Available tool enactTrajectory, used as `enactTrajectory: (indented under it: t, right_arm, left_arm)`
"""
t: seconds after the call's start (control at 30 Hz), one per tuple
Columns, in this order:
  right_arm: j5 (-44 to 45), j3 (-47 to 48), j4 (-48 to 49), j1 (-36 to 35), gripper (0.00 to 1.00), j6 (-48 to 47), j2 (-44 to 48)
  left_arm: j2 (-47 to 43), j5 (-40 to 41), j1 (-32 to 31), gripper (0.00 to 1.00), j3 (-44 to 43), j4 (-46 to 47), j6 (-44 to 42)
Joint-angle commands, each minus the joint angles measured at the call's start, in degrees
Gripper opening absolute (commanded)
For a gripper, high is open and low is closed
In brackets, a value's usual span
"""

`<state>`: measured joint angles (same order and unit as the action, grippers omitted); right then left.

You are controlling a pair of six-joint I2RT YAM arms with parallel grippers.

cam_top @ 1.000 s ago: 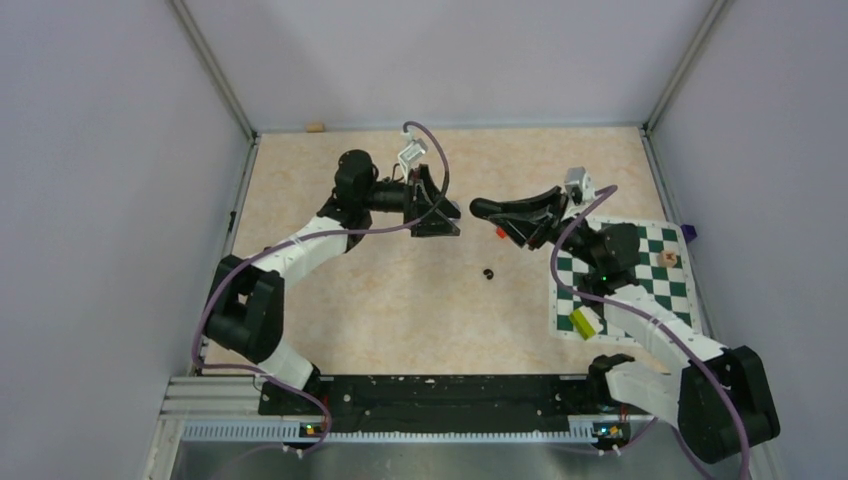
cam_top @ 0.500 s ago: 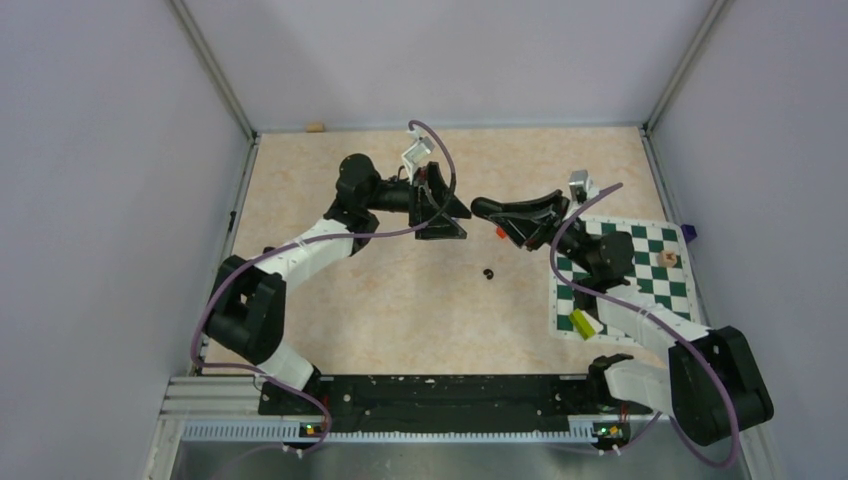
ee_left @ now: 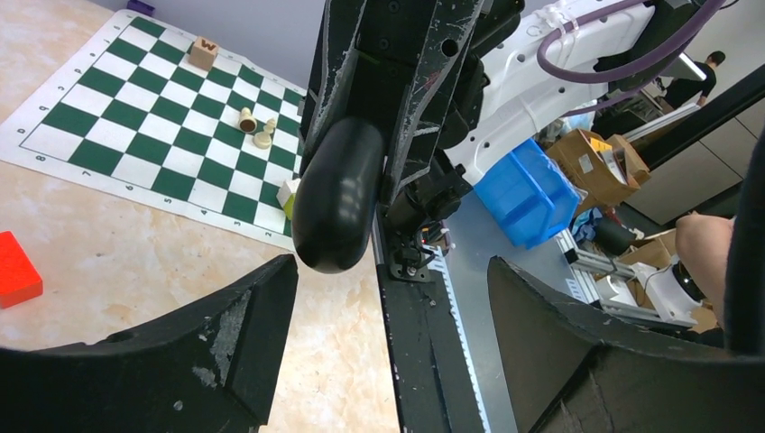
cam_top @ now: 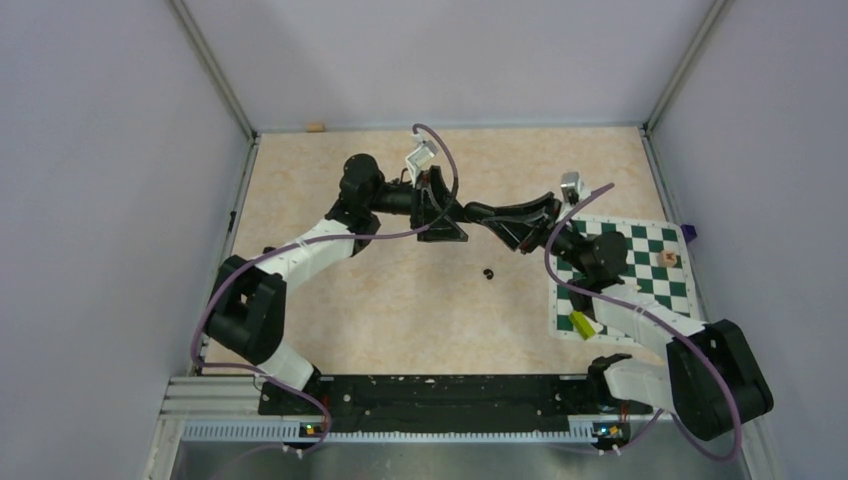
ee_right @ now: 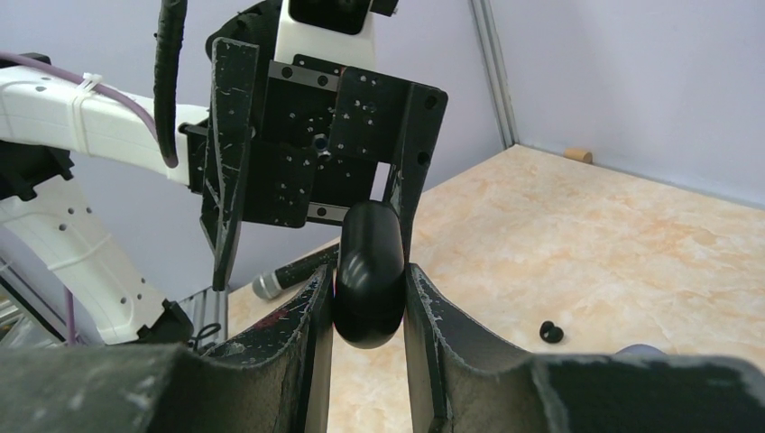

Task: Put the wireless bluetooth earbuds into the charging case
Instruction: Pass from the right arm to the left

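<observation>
The charging case [ee_right: 368, 280] is a glossy black rounded capsule, and my right gripper [ee_right: 368, 271] is shut on it, holding it above the table. My left gripper [ee_left: 392, 280] faces it with its jaws open. The charging case [ee_left: 338, 194] pokes into the mouth of those jaws, close to one finger [ee_left: 244, 316]; whether they touch I cannot tell. From above, the left gripper [cam_top: 440, 215] and right gripper [cam_top: 482, 212] meet nose to nose at mid-table. One black earbud [cam_top: 489, 273] lies on the table just in front of them, and the earbud [ee_right: 550, 332] also shows in the right wrist view.
A green-and-white chessboard mat [cam_top: 640, 290] lies at the right with a lettered wooden cube [cam_top: 668, 258], a few chess pieces [ee_left: 255, 128] and a yellow-green block [cam_top: 583, 322]. A small red block [ee_left: 13, 268] sits left of the mat. A wooden bit [cam_top: 316, 127] lies by the back wall.
The left gripper has moved right and the right gripper left, so the case now reaches into the left jaws. The left jaws have narrowed a little.
</observation>
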<state>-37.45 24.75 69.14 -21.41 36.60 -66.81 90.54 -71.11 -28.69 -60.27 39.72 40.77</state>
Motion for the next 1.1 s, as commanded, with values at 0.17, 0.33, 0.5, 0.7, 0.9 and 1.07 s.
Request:
enactTrajectory:
  t: [0.17,0.33,0.5,0.7,0.9,1.07]
  right_arm:
    - [0.94,1.11,0.78,-2.81,0.13,-2.63,-2.03]
    - [1.54,1.43,-0.31,-3.66,0.13,-3.82,-2.20]
    - [1.85,1.51,-0.76,-3.72,0.13,-4.08,-2.16]
    - [1.45,1.63,-1.20,-3.75,0.13,-4.27,-2.26]
    - [-0.75,1.93,-0.79,-3.73,0.16,-4.43,-2.26]
    - [-3.78,3.55,-3.81,-3.74,0.38,-5.66,-1.96]
  left_arm:
    - [0.50,-0.47,-0.67,0.80,-1.69,-0.26,-1.65]
    - [0.25,-0.47,-0.72,0.74,-1.52,-0.26,-1.65]
    - [0.23,-0.59,-0.85,0.58,-1.58,-0.53,-1.88]
    - [0.22,-0.69,-1.06,0.34,-2.15,-1.79,-2.75]
    - [-0.21,-0.46,-1.10,0.14,-3.33,-7.85,-7.11]
    - [-0.80,-1.01,-1.05,0.12,-4.14,-12.58,-11.26]
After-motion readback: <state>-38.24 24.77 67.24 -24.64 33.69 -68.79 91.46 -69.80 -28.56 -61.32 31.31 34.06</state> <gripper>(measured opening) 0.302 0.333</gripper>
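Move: The charging case, already gripped by the right hand, lies about 4 cm to the right of the left hand's open fingers, some 2 cm farther forward and about level. From the right hand, the left gripper it is being brought to lies roughly 6 cm left and 1 cm back. Down on the table, around 27 cm below the left hand, the black earbuds sit about 12 cm ahead and 9 cm right; the red block is some 22 cm ahead and 15 cm right. The right hand, keeping its grip, brings the black charging case about 2 cm left and 2 cm down, its free end going in between the left hand's open fingers, and then all but stops there. The left hand eases about 2 cm down and then 1 cm forward to line up with the case, its fingers closing from wide open until they pinch the case's free end, while the right fingers still hold the other end. ##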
